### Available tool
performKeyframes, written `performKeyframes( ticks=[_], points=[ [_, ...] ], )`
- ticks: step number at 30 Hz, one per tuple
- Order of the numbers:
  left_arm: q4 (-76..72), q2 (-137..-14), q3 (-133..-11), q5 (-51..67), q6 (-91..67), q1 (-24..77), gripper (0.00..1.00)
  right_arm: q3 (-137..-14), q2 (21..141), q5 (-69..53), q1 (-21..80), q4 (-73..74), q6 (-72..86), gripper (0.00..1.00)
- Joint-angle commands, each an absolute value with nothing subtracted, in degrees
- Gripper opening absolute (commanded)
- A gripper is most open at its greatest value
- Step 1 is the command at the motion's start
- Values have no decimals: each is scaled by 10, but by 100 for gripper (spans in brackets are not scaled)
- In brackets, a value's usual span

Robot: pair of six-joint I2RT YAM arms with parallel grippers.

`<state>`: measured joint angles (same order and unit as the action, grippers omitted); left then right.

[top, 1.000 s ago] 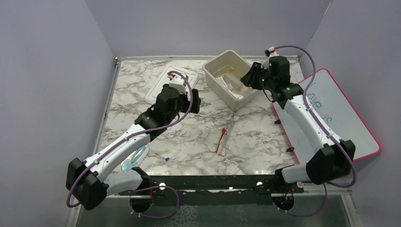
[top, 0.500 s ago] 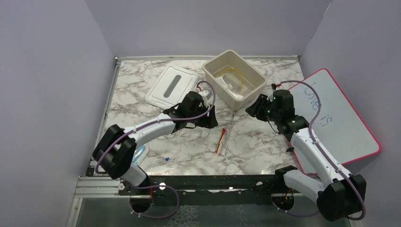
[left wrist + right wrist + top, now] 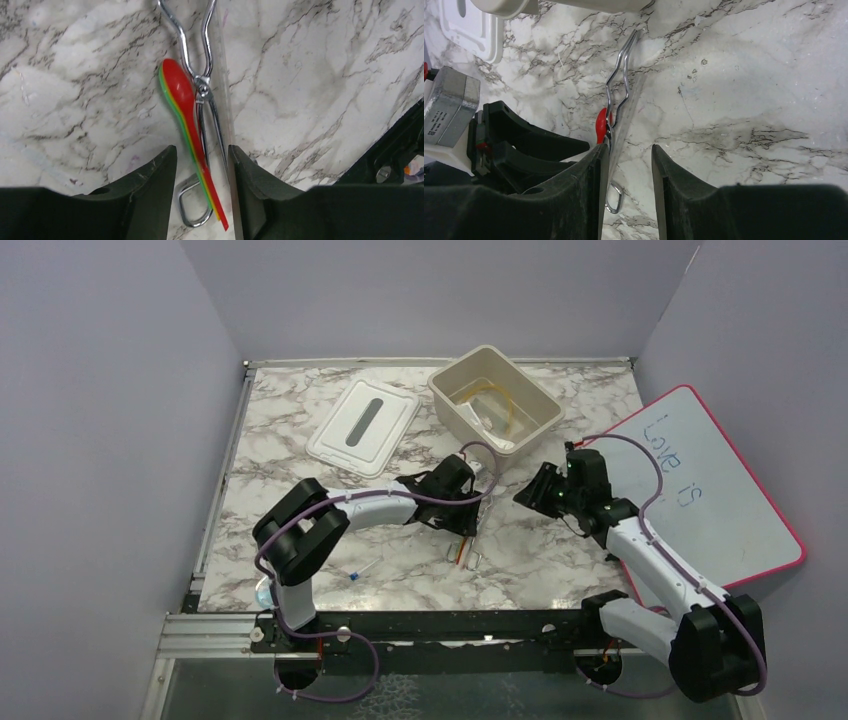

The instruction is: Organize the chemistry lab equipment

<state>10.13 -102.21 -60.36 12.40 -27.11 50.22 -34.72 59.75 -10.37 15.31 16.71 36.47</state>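
Thin metal tongs (image 3: 200, 60) lie on the marble table beside a stack of red, yellow and green plastic spoons and a clear thin strip (image 3: 225, 115). My left gripper (image 3: 202, 167) hangs over them, open, its jaws either side of the spoons' handles and the tongs' handle loop. In the top view the left gripper (image 3: 463, 525) sits over the tongs (image 3: 477, 560). My right gripper (image 3: 627, 170) is open with nothing between its fingers, just right of the tongs (image 3: 619, 70) and spoons (image 3: 601, 125); from above the right gripper (image 3: 532, 492) is low over the table. Amber tubing (image 3: 492, 395) lies in the bin.
The beige bin (image 3: 487, 350) stands at the back, its lid (image 3: 362, 425) flat to its left. A pink-edged whiteboard (image 3: 700, 480) lies at the right. A small blue-capped piece (image 3: 358, 573) and a clear packet (image 3: 268, 587) lie near the left arm's base.
The left arm swung from the lid to the tongs and its jaws narrowed. The right gripper came away from the bin and down beside the tongs.
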Motion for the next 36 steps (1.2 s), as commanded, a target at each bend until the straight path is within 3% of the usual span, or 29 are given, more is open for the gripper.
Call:
performKeyframes(
  ticks=[1, 18, 36],
  points=[
    [134, -1060, -647, 84, -238, 514, 42, -337, 600, -119, 151, 140, 370, 41],
    [160, -1055, -643, 25, -223, 514, 16, -325, 623, -130, 152, 120, 363, 40],
    [182, -1001, -616, -39, -210, 515, 18, -321, 631, -143, 151, 112, 366, 40]
  ],
)
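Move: The stacked coloured spoons lie almost under the open left fingers, their middle about 2 cm back and 2 cm below. The metal tongs lie against them, some 2 cm to the hand's right and 1 cm ahead; a clear ruler runs just beyond, roughly 3 cm right and level. The storage box stands about 24 cm ahead and 7 cm right. From the right hand the spoons are around 14 cm left, 7 cm back and 8 cm below. The stacked spoons, with a tongs handle beside them, are closed in on by the left fingers as that hand eases about 1.5 cm forward and 1 cm down. With the spoon handles pinched, the hand stays low and drags left some 2.5 cm, tilting about 10 degrees so the fingers point more steeply down. The right hand, empty, sinks about 2 cm. ##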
